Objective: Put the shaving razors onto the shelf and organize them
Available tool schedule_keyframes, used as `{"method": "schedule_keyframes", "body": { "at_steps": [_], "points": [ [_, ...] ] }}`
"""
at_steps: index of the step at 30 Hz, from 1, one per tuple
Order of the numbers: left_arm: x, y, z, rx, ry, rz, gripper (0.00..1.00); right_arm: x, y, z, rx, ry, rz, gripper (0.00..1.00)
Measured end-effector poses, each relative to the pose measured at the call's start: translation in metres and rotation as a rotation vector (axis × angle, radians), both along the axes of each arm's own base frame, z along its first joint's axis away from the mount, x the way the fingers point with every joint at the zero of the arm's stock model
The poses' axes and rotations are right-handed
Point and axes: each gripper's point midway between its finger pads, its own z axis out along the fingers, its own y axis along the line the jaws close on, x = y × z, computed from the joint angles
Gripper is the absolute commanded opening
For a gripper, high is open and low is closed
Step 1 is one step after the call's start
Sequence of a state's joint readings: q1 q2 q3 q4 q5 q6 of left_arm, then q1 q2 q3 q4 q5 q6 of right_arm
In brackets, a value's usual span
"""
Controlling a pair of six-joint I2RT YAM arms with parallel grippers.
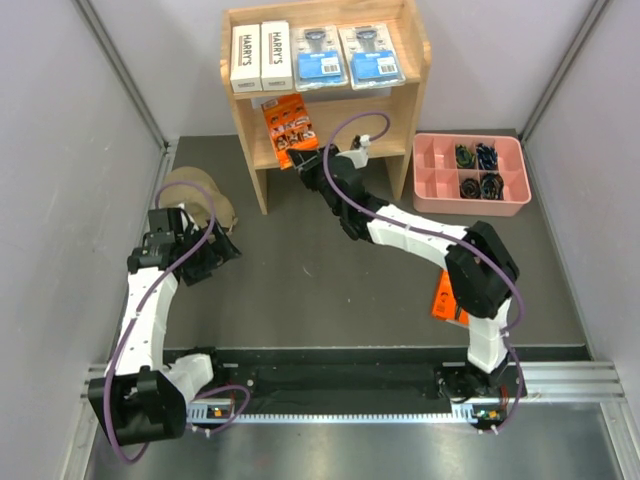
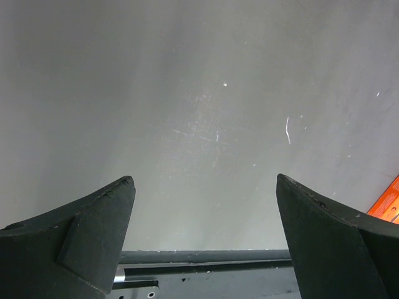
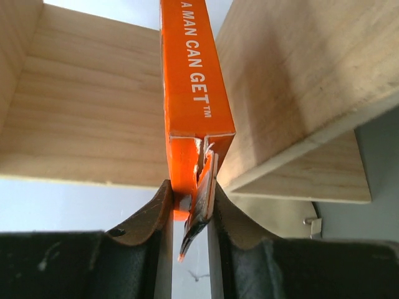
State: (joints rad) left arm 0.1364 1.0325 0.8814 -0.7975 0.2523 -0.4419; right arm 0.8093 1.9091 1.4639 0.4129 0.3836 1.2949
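The light-wood shelf (image 1: 417,70) stands at the back centre. Its top tier holds two white HARRY'S boxes (image 1: 261,56) and two clear blister packs with blue labels (image 1: 345,57), side by side. My right gripper (image 1: 302,160) is shut on the lower end of an orange razor pack (image 1: 290,128) and holds it at the front of the lower tier. In the right wrist view this orange pack (image 3: 190,75) stands on edge between the wooden shelf boards (image 3: 81,124), pinched in my right gripper (image 3: 190,199). A second orange pack (image 1: 446,298) lies on the table, partly under the right arm. My left gripper (image 1: 222,252) is open over bare table.
A pink compartmented tray (image 1: 432,196) with small dark items sits right of the shelf. A tan cloth item lies by the left arm. The left wrist view shows my open left gripper (image 2: 204,179), grey table, the front rail (image 2: 206,261) and an orange pack corner (image 2: 389,202).
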Motion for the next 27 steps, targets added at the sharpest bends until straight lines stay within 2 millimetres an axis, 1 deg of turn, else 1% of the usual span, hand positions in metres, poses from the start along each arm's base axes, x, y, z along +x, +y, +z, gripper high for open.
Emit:
{"method": "schedule_keyframes", "body": {
  "at_steps": [1, 5, 9, 13, 17, 20, 24, 27],
  "points": [
    [-0.001, 0.000, -0.001, -0.002, 0.003, -0.001, 0.99, 0.003, 0.003, -0.001, 0.000, 0.005, -0.003, 0.00],
    [-0.002, -0.001, -0.003, -0.005, 0.004, -0.003, 0.99, 0.019, 0.016, 0.008, 0.022, -0.001, -0.013, 0.00],
    [-0.003, -0.002, -0.001, -0.009, -0.006, -0.007, 0.99, 0.026, 0.024, 0.013, 0.045, 0.009, -0.017, 0.00],
    [-0.004, -0.003, -0.001, -0.012, -0.011, -0.010, 0.99, 0.035, 0.033, 0.010, 0.043, 0.044, -0.033, 0.01],
    [-0.004, -0.003, -0.002, -0.012, -0.014, -0.010, 0.99, 0.044, 0.048, 0.006, 0.040, 0.062, -0.035, 0.02],
    [-0.004, -0.003, -0.001, -0.012, -0.016, -0.010, 0.99, 0.045, 0.055, -0.003, 0.033, 0.079, -0.038, 0.03],
    [-0.004, -0.003, 0.000, -0.011, -0.020, -0.010, 0.99, 0.043, 0.057, -0.016, 0.007, 0.108, -0.044, 0.06],
    [-0.005, -0.004, -0.001, -0.012, -0.019, -0.010, 0.99, 0.041, 0.058, -0.017, 0.003, 0.110, -0.043, 0.09]
  ]
}}
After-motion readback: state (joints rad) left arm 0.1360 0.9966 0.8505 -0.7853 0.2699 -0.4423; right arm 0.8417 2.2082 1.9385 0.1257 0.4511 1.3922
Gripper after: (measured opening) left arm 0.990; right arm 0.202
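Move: The right hand holds the orange razor package by its near end, about 2 cm in front of the shelf. The spot it is bound for, the left end of the lower board, lies some 12 cm ahead, 6 cm left and 3 cm below. On the upper board, about 13 cm above the hand, the two HARRY'S boxes centre some 10 cm ahead and 7 cm left, and the nearer blue razor pack 10 cm ahead, 4 cm right. From the left hand that spot is roughly 28 cm ahead, 14 cm right and 9 cm higher. Still pinching the orange package by its torn near end, the right hand slides it deeper into the lower compartment and across towards the left side panel, about 6 cm left and 4 cm forward. The forward travel stops first; then the hand sinks roughly 2.5 cm towards the lower board, fingers tipping down some 5 degrees and staying shut on the package. ##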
